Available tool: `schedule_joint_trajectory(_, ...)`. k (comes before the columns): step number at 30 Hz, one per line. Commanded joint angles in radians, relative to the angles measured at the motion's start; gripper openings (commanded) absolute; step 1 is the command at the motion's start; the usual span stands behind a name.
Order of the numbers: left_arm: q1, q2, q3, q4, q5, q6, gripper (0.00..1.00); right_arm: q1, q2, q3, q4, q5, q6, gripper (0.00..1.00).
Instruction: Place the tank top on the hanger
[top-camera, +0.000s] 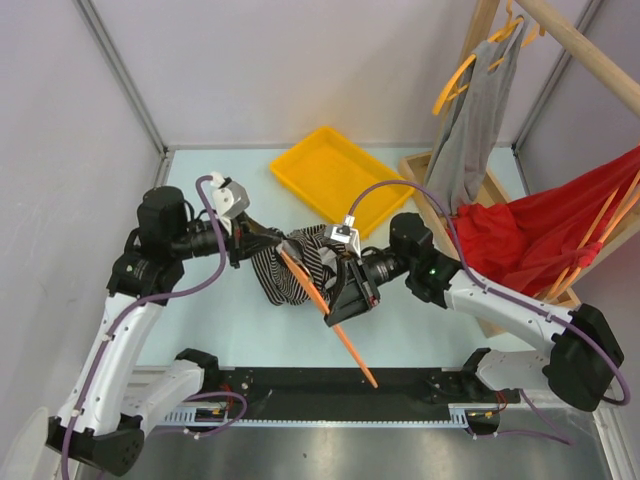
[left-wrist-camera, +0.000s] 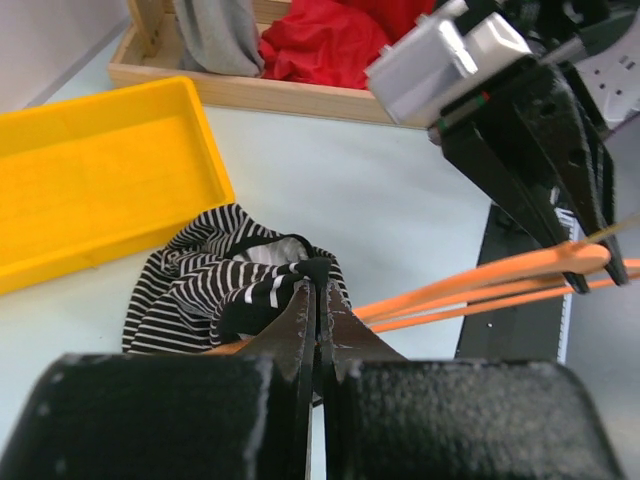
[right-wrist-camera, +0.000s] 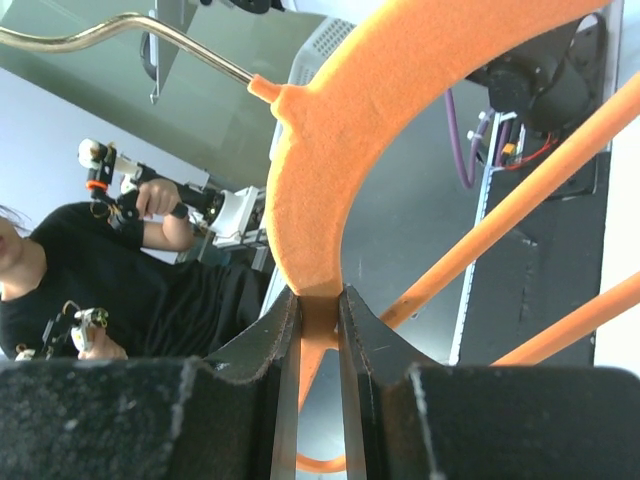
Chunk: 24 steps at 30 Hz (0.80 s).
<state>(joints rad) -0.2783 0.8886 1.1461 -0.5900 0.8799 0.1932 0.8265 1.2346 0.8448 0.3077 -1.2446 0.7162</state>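
The striped tank top (top-camera: 296, 268) is bunched up at the table's middle, hanging between the two grippers. My left gripper (top-camera: 272, 243) is shut on its dark strap edge; in the left wrist view the fabric (left-wrist-camera: 200, 290) spills from the closed gripper (left-wrist-camera: 320, 288). The orange hanger (top-camera: 322, 305) slants from the garment toward the near edge. My right gripper (top-camera: 338, 303) is shut on it. The right wrist view shows that gripper (right-wrist-camera: 318, 305) clamping the hanger's thick top (right-wrist-camera: 330, 150) just below the silver hook (right-wrist-camera: 120, 35). The hanger's thin bars (left-wrist-camera: 470, 290) pass close by the left fingers.
A yellow tray (top-camera: 330, 175) lies behind the garment. At the right stands a wooden crate (top-camera: 420, 165) holding a big red cloth (top-camera: 540, 235). A grey garment (top-camera: 475, 110) hangs from a wooden rail (top-camera: 590, 50). A black strip (top-camera: 300, 385) runs along the near edge.
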Motion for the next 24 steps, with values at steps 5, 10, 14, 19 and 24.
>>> schedule_joint_trajectory(5, -0.016, -0.083, -0.051, 0.024, 0.182, 0.006, 0.0, -0.073, -0.012, 0.02, 0.18, -0.072, 0.083, 0.09)
schedule_joint_trajectory(10, -0.027, -0.025, 0.006, 0.025, 0.211, 0.005, 0.0, -0.052, 0.031, 0.03, 0.269, -0.084, 0.14, 0.08)
schedule_joint_trajectory(14, -0.1, 0.035, 0.04, 0.025, 0.16, 0.009, 0.0, -0.033, 0.04, 0.014, 0.281, -0.082, 0.141, 0.08)
schedule_joint_trajectory(19, -0.196, 0.065, 0.072, 0.025, 0.108, 0.02, 0.0, -0.033, 0.048, 0.01, 0.288, -0.09, 0.143, 0.08)
schedule_joint_trajectory(24, -0.196, -0.002, 0.034, -0.014, -0.122, 0.064, 0.04, -0.058, 0.034, 0.008, 0.28, -0.11, 0.155, 0.07)
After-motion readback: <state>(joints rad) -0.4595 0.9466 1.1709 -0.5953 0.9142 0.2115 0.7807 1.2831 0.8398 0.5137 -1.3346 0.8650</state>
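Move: The left hand holds the tank top's black edge just above one hanger arm; the hanger's neck lies about 11 cm back, 9 cm right and 3 cm lower. The tank top's bulk is some 8 cm ahead, 3 cm right and 26 cm below it, the yellow bin roughly 32 cm ahead, 11 cm right and 30 cm below. From the right hand, gripping the hanger, the neck is about 3 cm ahead, 1 cm left and 2 cm up. Left hand draws the pinched edge about 5 cm right and back towards the hanger's neck, turning slightly clockwise. ##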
